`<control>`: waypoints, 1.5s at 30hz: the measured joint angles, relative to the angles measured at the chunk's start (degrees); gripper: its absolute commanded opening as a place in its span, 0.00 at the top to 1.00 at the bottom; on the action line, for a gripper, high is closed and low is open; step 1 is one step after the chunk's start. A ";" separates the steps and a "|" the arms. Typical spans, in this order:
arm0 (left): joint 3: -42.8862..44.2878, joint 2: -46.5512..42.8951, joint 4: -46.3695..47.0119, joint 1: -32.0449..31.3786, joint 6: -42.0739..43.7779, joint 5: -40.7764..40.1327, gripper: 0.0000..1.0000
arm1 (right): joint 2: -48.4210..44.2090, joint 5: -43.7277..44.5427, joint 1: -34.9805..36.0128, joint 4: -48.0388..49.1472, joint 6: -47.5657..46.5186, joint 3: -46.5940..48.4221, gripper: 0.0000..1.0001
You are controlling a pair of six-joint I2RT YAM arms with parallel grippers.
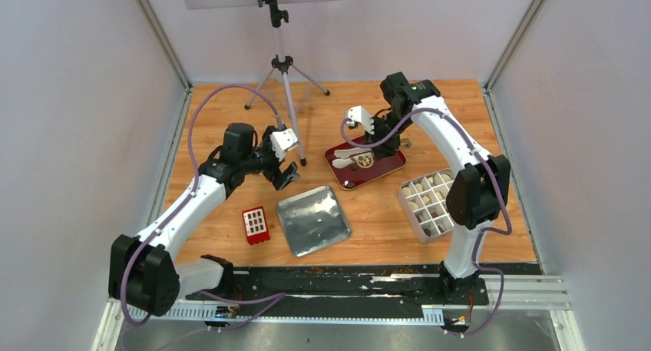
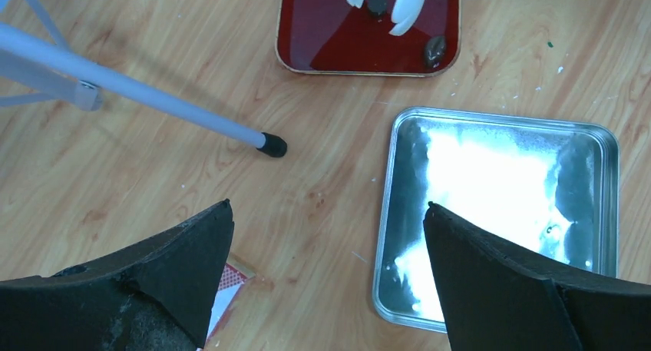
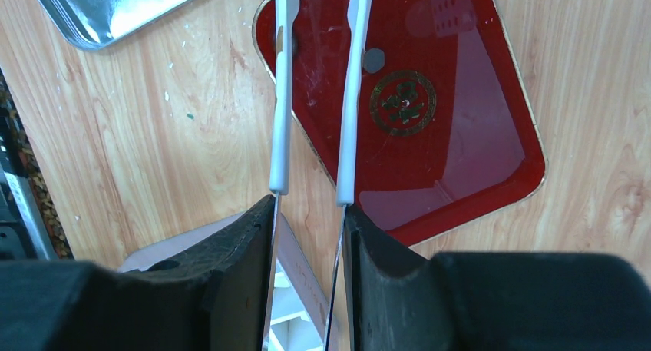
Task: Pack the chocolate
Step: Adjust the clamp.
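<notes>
Dark chocolate (image 2: 435,50) lies near a corner of the red tray (image 1: 386,167) at mid-table. More chocolate, cream (image 1: 443,180) and dark (image 1: 437,213), fills cells of the white divided box (image 1: 404,193) on the right. My right gripper (image 3: 308,205) is over the red tray's edge, shut on metal tongs (image 3: 280,136). Their white-sleeved arms (image 2: 407,5) reach over the tray, and the tips are cut off in the right wrist view. My left gripper (image 2: 328,206) hangs open and holds nothing, above bare wood between the silver tray and the red block.
A shiny square silver tray (image 1: 313,220) lies front and centre. A small red block with white squares (image 1: 256,223) stands to its left. A tripod (image 1: 284,67) stands at the back, one foot (image 2: 272,145) near my left gripper. Grey walls close in three sides.
</notes>
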 measured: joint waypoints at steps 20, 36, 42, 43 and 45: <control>5.07 11.80 18.64 -18.84 25.88 -3.30 0.02 | 1.31 -14.62 2.03 -2.19 15.61 3.41 0.81; 12.00 19.98 15.02 -21.31 36.81 -3.43 0.62 | -2.08 -18.25 0.96 1.62 24.57 -0.66 0.17; 12.85 20.92 13.90 -21.38 33.94 -2.27 0.68 | -6.21 -18.10 0.92 5.46 26.36 -4.22 0.22; 12.85 21.05 13.81 -21.38 33.40 -2.03 0.70 | -6.25 -18.08 0.92 5.81 26.51 -4.22 0.23; 12.87 21.27 13.70 -21.33 32.35 -1.62 0.73 | -6.12 -17.81 0.85 6.27 26.75 -4.22 0.25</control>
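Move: The clamp, gripped in the right hand's fingers, has its middle about 18 cm to the left hand's right, some 4 cm ahead and nearly level. The red tray lies about 17 cm right, 5 cm ahead and 15 cm below; the metal tray 4 cm right, 10 cm back. From the right hand the clamp's middle is about 4 cm left and 1 cm back. Left hand sweeps about 16 cm right, pinching the clamp; right hand, having brought it 5 cm left, opens. ##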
